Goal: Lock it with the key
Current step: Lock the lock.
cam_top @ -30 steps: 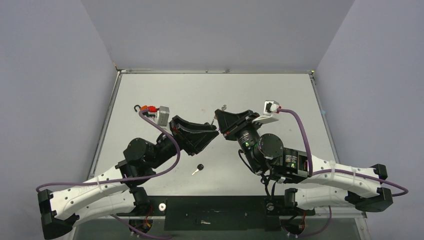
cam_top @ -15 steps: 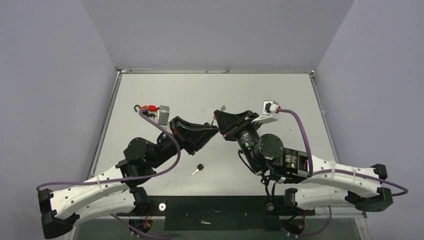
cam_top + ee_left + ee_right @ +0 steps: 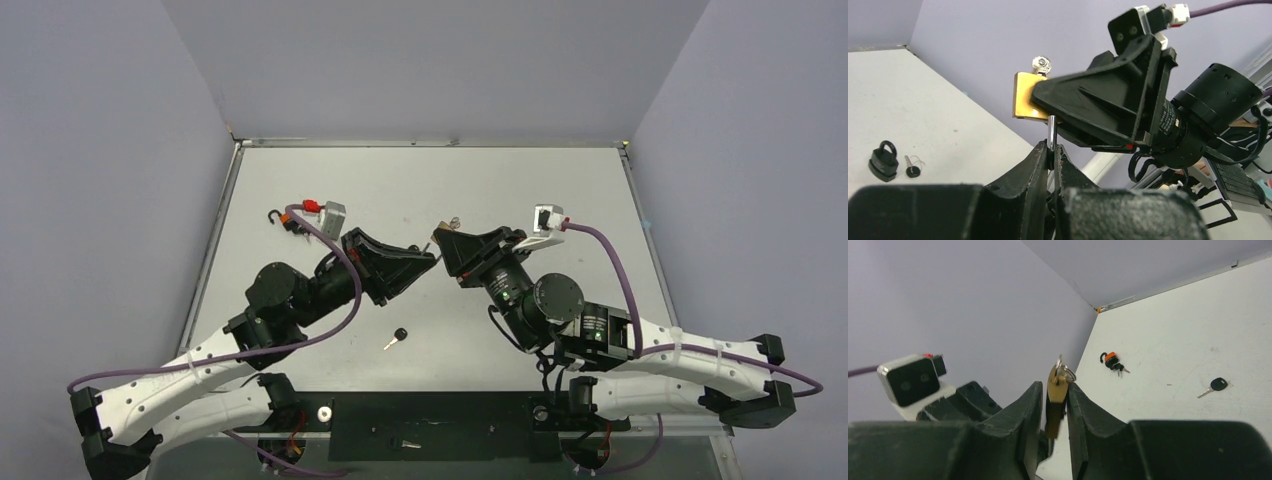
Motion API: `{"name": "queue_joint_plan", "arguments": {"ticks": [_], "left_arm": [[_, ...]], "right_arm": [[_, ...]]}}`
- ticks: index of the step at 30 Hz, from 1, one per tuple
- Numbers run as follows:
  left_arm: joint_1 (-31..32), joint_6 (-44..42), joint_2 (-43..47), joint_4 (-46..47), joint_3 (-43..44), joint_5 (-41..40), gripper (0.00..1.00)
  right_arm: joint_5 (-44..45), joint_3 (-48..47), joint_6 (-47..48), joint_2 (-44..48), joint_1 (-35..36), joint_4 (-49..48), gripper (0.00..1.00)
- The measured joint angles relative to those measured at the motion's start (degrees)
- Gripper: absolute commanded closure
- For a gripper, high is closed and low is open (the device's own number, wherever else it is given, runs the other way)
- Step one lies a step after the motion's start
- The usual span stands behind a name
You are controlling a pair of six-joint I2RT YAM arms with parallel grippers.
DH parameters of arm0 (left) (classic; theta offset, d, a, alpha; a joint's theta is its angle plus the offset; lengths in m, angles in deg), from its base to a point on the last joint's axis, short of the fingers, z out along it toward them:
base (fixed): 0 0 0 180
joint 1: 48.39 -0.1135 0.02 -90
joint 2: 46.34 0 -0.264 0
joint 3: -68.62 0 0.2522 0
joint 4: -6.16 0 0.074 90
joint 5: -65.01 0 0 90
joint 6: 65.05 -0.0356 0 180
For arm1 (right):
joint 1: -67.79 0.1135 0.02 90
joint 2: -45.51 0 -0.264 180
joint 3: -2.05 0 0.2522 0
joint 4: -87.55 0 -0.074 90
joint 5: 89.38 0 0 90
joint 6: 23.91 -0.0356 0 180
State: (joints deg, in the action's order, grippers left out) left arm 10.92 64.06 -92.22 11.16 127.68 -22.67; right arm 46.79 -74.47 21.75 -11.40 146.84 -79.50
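A brass padlock (image 3: pixel 1025 95) hangs in the air between my two grippers, with a silver key (image 3: pixel 1040 63) in its far end. My left gripper (image 3: pixel 1051 148) is shut on the padlock's silver shackle (image 3: pixel 1051 131). My right gripper (image 3: pixel 1054 390) is opening around the brass body (image 3: pixel 1056 385), with the key and its ring (image 3: pixel 1064 373) sticking out past the fingertips. In the top view the grippers meet tip to tip at the table's middle, left (image 3: pixel 420 260) and right (image 3: pixel 443 241), with the key (image 3: pixel 455 222) just beyond them.
A black padlock with an orange part (image 3: pixel 287 219) lies at the far left of the table, with small keys beside it (image 3: pixel 1120 369). A loose black-headed key (image 3: pixel 397 337) lies on the table below the grippers. Walls enclose three sides.
Both arms have shifted a little: the left wrist has moved toward the far side, and the right arm's elbow has moved right. The grippers remain tip to tip with the padlock between them.
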Motion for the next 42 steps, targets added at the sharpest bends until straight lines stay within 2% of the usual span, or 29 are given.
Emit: {"name": "queue_joint_plan", "arguments": {"ticks": [4,5,9,15,21,25,28,30,34,38,42], "left_arm": [[-6.21,0.74,-0.07,-6.95,4.35,5.92,1.0],[-8.7,0.83,-0.07,-9.25,5.66,8.39,1.0],[-14.6,0.63,-0.28,-16.59,8.9,16.2,1.0],[-19.21,-0.94,-3.23,-25.9,13.22,27.69,1.0],[-19.93,-2.95,-5.68,-33.35,17.2,36.65,1.0],[-20.04,-6.14,-5.79,-39.54,21.16,39.95,1.0],[-20.04,-8.66,-6.05,-42.42,23.45,42.45,1.0],[-20.04,-9.05,-6.43,-42.58,24.17,44.59,1.0],[-20.04,-7.96,-7.74,-41.92,24.9,49.37,1.0],[-20.06,-6.62,-8.46,-41.75,26.43,52.26,1.0],[-20.06,-3.3,-7.98,-38.14,27.21,54.71,1.0]], "right_arm": [[-8.31,3.61,1.55,5.16,-3.23,-0.44,0.5],[-11.54,4.81,1.36,6.8,-5.66,-0.44,0.43],[-25.94,9.55,-1.31,11.43,-19.47,-1.31,0.29],[-53.92,16.06,-2.73,13.25,-38.99,-6.6,0.25],[-77.42,17.68,-2.19,9.64,-47.39,-13.68,0.28],[-83.3,16.35,-3.34,8.24,-48.74,-15.3,0.33],[-84.78,13.27,-1.99,8.79,-47.54,-11.28,0.23],[-84.26,11.02,2.82,10.64,-44.3,-5.77,0.2],[-85.92,5.62,11.96,13.05,-38.36,2.67,0.22],[-87.76,-1.07,18.91,10.82,-34.51,7.21,0.22],[-88.17,-3.63,24.48,8.17,-31.45,13.16,0.23]]}}
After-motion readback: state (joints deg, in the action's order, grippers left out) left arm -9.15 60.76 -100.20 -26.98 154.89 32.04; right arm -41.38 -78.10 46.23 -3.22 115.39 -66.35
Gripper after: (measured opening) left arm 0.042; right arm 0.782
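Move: From the left gripper, already pinching the shackle, the brass lock's body is about 3 cm ahead, 2 cm to the right and 1 cm higher. It sits between the right gripper's tips, about 1 cm ahead and 1 cm left of that hand's point, at its height. Far below the left gripper, roughly 40 cm down, lie the near key, some 8 cm ahead and 8 cm left, and the far key, about 28 cm ahead and 5 cm left. Open the right gripper wide to let go of the lock body, sweep it right and forward while sinking, then draw it back about 12 cm and up, turning some 50 degrees counter-clockwise so it faces the left gripper. Keep the left gripper shut on the shackle; ease it briefly forward, then back towards the base, ending about 6 cm back and 3 cm left, turned clockwise and rolled left side up. ##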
